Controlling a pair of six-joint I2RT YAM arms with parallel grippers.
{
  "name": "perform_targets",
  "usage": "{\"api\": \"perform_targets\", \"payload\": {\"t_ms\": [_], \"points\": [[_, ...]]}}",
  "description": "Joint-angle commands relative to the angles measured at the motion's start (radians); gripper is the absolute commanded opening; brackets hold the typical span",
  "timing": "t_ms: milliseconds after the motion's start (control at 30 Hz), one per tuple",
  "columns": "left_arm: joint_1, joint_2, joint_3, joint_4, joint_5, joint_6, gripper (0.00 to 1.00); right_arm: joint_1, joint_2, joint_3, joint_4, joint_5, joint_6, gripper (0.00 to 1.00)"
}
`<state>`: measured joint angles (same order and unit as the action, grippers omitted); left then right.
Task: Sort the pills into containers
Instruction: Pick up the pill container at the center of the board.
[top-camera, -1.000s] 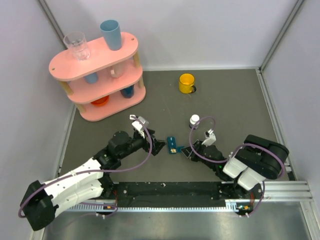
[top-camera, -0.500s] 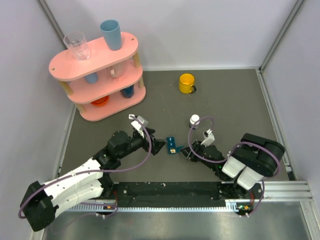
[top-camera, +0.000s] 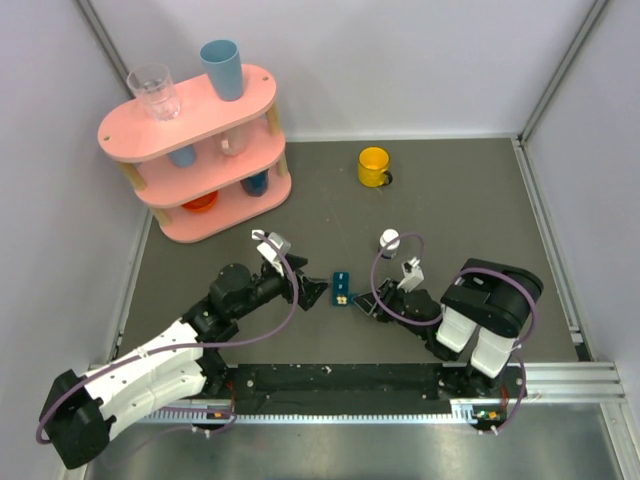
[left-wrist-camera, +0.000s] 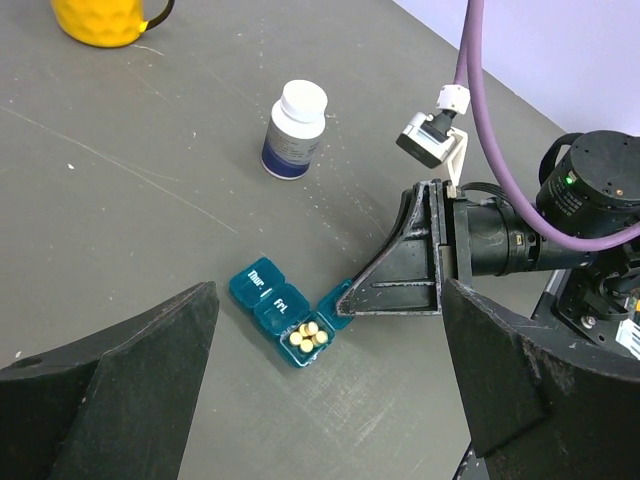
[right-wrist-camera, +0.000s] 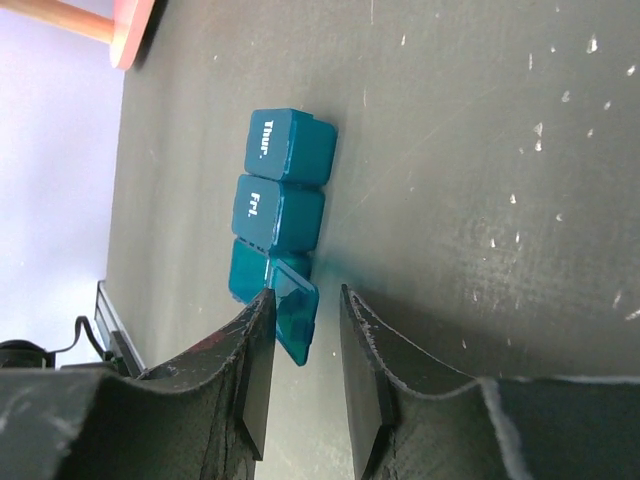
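Observation:
The containers are one dark-teal pill box (top-camera: 341, 288) (left-wrist-camera: 268, 290) (right-wrist-camera: 281, 182) lying on the dark table between both arms. Its "Thur." and "Fri." lids are shut. The end compartment is open and holds several yellow pills (left-wrist-camera: 308, 336). Its lid (right-wrist-camera: 296, 316) (left-wrist-camera: 335, 301) stands up between the fingers of my right gripper (right-wrist-camera: 306, 293) (top-camera: 371, 300), close by one finger and apart from the other. Those jaws stand narrowly open. My left gripper (left-wrist-camera: 330, 295) (top-camera: 318, 291) is wide open just left of the box, holding nothing.
A small white capped bottle (top-camera: 389, 240) (left-wrist-camera: 295, 130) stands behind the right gripper. A yellow mug (top-camera: 374, 166) (left-wrist-camera: 105, 20) sits farther back. A pink three-tier shelf (top-camera: 195, 150) with cups fills the back left. Walls enclose the table.
My right gripper has slid left up to the pill box and its jaws have parted a little. The box has turned slightly. The left arm barely moved.

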<state>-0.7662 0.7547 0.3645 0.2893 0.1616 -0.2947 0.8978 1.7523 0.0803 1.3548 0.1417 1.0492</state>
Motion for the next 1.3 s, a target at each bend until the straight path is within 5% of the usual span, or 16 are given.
{"api": "perform_targets", "payload": {"t_ms": [0, 433, 767, 1267], "points": [[0.007, -0.018, -0.010, 0.039, 0.012, -0.011, 0.97, -0.008, 0.035, 0.003, 0.147, -0.007, 0.002, 0.33], [0.011, -0.009, -0.012, 0.051, 0.018, -0.014, 0.97, -0.023, 0.036, 0.009, 0.152, -0.004, 0.005, 0.34], [0.018, -0.025, -0.022, 0.053, 0.016, -0.018, 0.97, -0.030, 0.059, 0.029, 0.155, -0.033, 0.006, 0.15], [0.028, -0.095, -0.013, -0.044, -0.008, -0.034, 0.98, -0.043, 0.024, 0.030, 0.162, -0.089, -0.020, 0.00]]}}
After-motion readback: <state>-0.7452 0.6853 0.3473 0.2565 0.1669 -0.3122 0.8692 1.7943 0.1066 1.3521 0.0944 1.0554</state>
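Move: The pill container lies on the table with its labels up, long side pointing forward, its middle roughly 3 cm ahead of the right hand, 5 cm to its left and a centimetre lower. Its open lid sticks out towards that hand, just 1 cm ahead and 1 cm left of the fingertips. The white bottle stands about 12 cm ahead of the right hand and 6 cm to its right. From the left hand the container is some 3 cm ahead, 6 cm right and 18 cm below. The container's open lid is pinched between the right fingertips, which first part a touch and then close from about a third open to nearly shut. The right hand hardly travels meanwhile: it settles about half a centimetre down and forward with barely any turn, low beside the container's near end. ##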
